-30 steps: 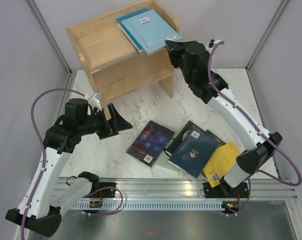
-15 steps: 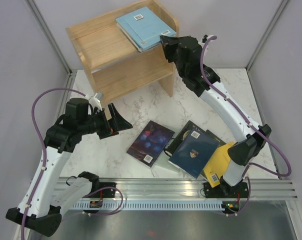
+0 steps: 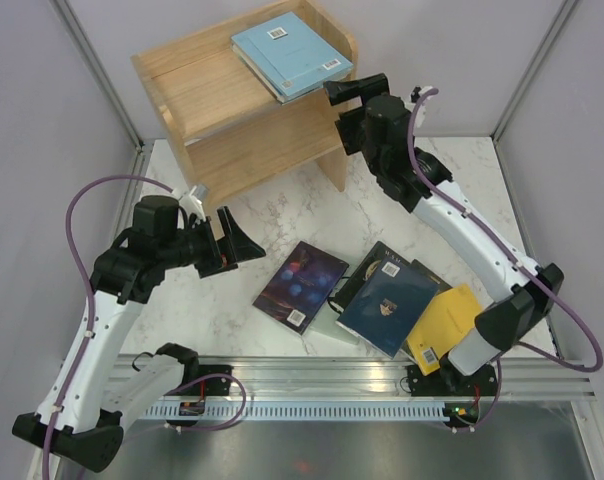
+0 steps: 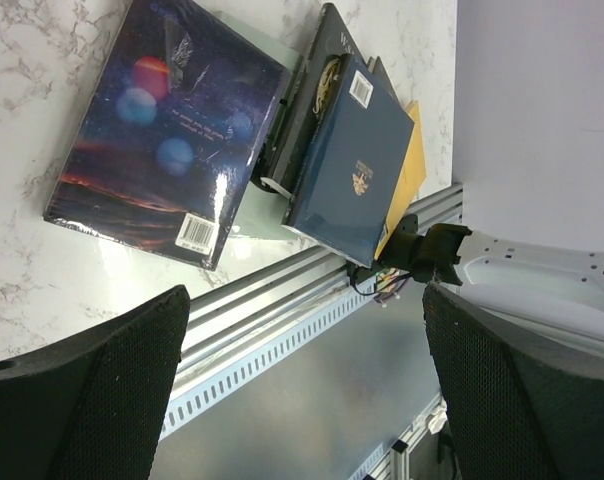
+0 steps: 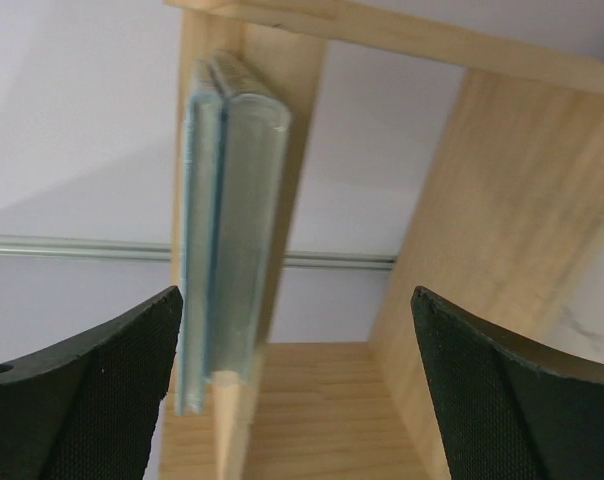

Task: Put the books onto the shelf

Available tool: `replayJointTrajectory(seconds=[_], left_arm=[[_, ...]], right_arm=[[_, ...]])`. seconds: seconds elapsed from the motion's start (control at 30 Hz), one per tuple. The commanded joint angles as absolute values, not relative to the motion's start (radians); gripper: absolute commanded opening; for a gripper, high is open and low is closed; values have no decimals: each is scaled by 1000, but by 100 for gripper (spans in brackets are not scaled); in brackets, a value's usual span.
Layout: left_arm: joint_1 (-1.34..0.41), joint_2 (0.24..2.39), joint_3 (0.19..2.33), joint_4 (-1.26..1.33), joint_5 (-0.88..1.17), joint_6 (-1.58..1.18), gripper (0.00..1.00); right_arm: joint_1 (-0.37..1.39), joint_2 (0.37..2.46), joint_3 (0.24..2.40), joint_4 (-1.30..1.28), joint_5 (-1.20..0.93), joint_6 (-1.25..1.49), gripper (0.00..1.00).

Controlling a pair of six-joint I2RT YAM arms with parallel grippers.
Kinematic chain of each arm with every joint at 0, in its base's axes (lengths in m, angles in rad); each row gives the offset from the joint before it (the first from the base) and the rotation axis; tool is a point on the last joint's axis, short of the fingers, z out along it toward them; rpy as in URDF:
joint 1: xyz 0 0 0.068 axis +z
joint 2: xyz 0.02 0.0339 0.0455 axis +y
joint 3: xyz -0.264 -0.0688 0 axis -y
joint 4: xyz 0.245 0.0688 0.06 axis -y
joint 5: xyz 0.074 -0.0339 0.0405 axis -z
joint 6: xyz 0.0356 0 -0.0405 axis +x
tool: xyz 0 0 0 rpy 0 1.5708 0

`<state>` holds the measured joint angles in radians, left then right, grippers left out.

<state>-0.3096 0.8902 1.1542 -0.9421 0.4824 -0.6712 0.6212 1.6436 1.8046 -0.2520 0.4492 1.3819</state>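
Observation:
The light wood shelf stands at the back of the table. On its top right lie two stacked books, a pale blue one over a teal one. In the right wrist view their spines show edge-on against the shelf's side panel. My right gripper hovers open just off the shelf's right edge, holding nothing. Dark purple, black-and-gold, navy and yellow books lie on the table. My left gripper is open and empty, left of the purple book.
A pale book lies partly under the pile. The marble tabletop is bounded by grey walls at the sides and back. A metal rail with the arm bases runs along the near edge.
My right gripper has opened after pushing in the pale blue book, which now rests further onto the shelf top. The gripper has drawn back slightly. The left arm has not moved.

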Motion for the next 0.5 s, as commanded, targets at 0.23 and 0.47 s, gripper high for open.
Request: replayJointTrajectory(seconds=[0.23,0.47], left_arm=[[-308,920,957,-832,548,-650,100],[-308,1040,887,-706,502,-595,100]], right_arm=[[581,1237,1340,-299,217,1157,98],[860,1195,935,-282,104,1267,98]])
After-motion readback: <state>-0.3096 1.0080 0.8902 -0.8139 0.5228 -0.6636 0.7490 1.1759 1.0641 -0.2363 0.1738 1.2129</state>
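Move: The galaxy book lies flat on the table about 9 cm to the left hand's right, nearly level with it and some 27 cm below. Beyond it, the black book is roughly 26 cm right and 5 cm ahead of that hand, the navy book 29 cm right and 3 cm back. From the right hand, the galaxy book is about 24 cm back, 8 cm left and 44 cm down; the shelved light blue book is some 10 cm ahead and 10 cm left. The galaxy book is what both empty, wide-open hands close in on. The right hand leaves the shelf, backing off about 15 cm while veering right, then swings back left and drops some 15 cm, mostly late, turning counter-clockwise with its left side dipping. The left hand sinks about 10 cm almost straight down beside the book, tipping its fingers farther down. ##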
